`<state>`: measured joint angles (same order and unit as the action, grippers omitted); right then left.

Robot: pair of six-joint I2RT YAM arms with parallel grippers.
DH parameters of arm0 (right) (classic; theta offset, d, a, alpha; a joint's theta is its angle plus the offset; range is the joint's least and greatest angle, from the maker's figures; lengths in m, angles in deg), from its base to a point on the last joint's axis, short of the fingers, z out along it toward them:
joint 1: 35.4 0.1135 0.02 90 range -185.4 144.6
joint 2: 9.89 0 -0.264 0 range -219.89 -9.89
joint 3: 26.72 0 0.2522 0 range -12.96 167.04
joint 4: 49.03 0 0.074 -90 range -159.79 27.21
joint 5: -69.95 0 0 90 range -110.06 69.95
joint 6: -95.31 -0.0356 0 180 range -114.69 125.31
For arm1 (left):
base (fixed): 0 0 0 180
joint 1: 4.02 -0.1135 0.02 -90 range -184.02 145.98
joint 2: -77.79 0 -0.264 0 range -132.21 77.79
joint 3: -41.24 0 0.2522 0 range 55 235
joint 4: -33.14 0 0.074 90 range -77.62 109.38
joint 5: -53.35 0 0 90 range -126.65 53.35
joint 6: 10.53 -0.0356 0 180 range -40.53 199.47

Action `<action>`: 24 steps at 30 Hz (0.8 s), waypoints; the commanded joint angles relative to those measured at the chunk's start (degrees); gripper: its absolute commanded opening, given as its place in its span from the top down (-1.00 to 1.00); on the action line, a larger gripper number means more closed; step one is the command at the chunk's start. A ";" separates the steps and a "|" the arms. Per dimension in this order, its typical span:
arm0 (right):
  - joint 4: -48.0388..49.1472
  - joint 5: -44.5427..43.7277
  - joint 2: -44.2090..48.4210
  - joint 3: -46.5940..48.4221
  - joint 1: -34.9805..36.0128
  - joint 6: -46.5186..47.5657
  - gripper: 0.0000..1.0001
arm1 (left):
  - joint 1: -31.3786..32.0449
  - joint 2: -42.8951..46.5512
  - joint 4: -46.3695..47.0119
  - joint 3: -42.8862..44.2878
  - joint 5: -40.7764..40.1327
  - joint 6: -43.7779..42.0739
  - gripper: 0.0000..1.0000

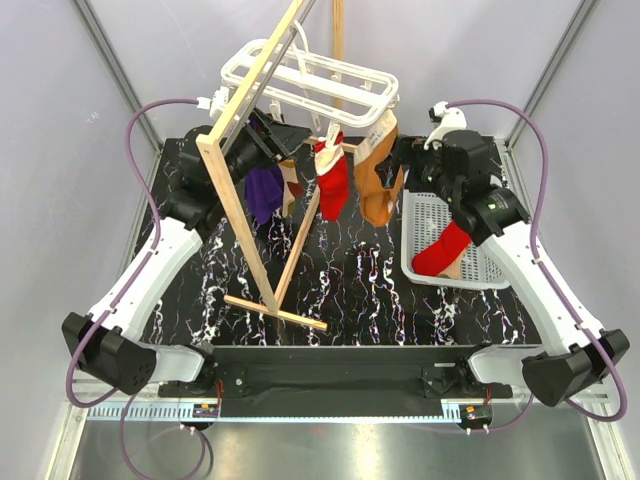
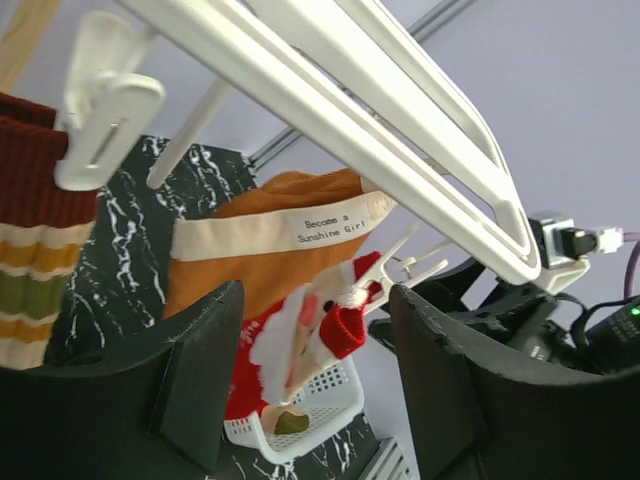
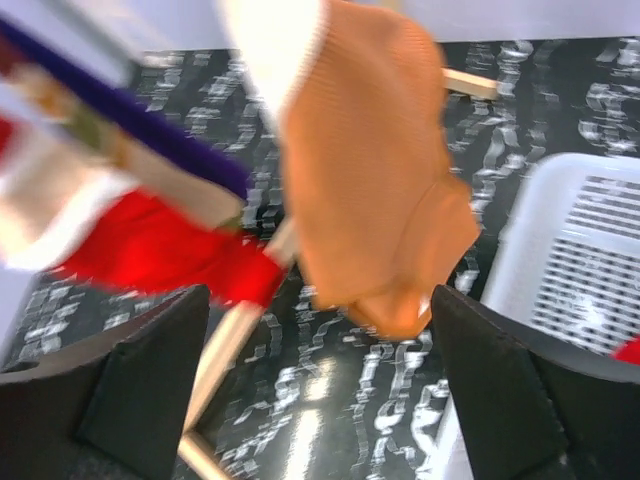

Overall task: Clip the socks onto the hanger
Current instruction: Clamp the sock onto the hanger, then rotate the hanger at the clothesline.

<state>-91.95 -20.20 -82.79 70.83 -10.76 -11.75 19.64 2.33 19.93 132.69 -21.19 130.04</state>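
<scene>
The white hanger (image 1: 310, 75) hangs from the wooden stand with several socks clipped along it: a purple sock (image 1: 264, 192), a striped sock (image 2: 30, 250), a red Santa sock (image 1: 332, 182) and an orange sock (image 1: 378, 182). A white peg (image 2: 100, 110) grips the striped sock's cuff. My left gripper (image 1: 283, 135) is just under the hanger's bars (image 2: 330, 100), open and empty (image 2: 315, 385). The right gripper (image 1: 405, 155) stands beside the orange sock (image 3: 370, 170), open with nothing between its fingers (image 3: 320, 390). A plain red sock (image 1: 440, 250) lies inside the basket.
The tall wooden A-frame stand (image 1: 250, 200) stands mid-table, and its foot bar (image 1: 275, 312) lies toward the front. A white perforated basket (image 1: 450, 215) sits at the right, below the right arm; in the right wrist view its wall (image 3: 570, 250) is close.
</scene>
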 commanded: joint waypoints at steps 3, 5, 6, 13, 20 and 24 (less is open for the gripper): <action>12.34 -2.89 -3.29 -6.88 -3.71 -0.51 -0.99 | -0.28 2.77 -1.44 2.99 -2.28 -2.31 -0.29; 15.53 0.83 -6.27 -7.85 -6.44 -2.01 -1.00 | -0.19 2.95 -1.44 3.08 -1.67 -3.01 -0.29; 19.63 3.46 -7.16 -8.29 -6.89 -2.10 -0.99 | -0.28 3.13 -1.26 3.26 -1.40 -3.28 -0.30; 28.55 17.88 -12.62 -8.89 -7.24 -2.18 -0.42 | -1.33 3.65 -1.00 3.43 0.80 -4.34 -0.28; 33.22 22.55 -8.40 -13.56 -6.63 -5.70 0.92 | -3.45 3.57 -0.73 3.52 3.43 -2.75 -0.24; 29.52 23.61 -6.38 -13.21 -3.65 -5.88 1.00 | -3.62 3.57 -0.73 3.26 3.87 -2.14 -0.22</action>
<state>-63.50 0.37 -92.80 57.22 -17.10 -17.04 16.19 4.32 17.33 133.43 -19.55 127.57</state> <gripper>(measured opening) 0.011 0.615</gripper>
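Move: The orange sock hangs from the hanger's right end, about 8 cm ahead of the open right hand, some 5 cm to its left and 4 cm lower. The red sock hangs roughly 5 cm ahead and 13 cm left of that hand, slightly below it; the hanger's right end is about 8 cm ahead, 3 cm left and 8 cm above. From the left hand, the orange sock lies some 8 cm ahead, 14 cm right and 8 cm lower. The right hand, fingers wide open, dives about 8 cm forward and 9 cm down with a slight swing to its right, then heads left towards the orange sock and shuts its fingers at that sock's near edge, seeming to pinch the cloth. While closing it turns roughly 15 degrees counter-clockwise, travels some 6 cm left and eases back and up by 2 to 3 cm, as the partly open, empty left hand drifts about 2.5 cm left under the hanger. ##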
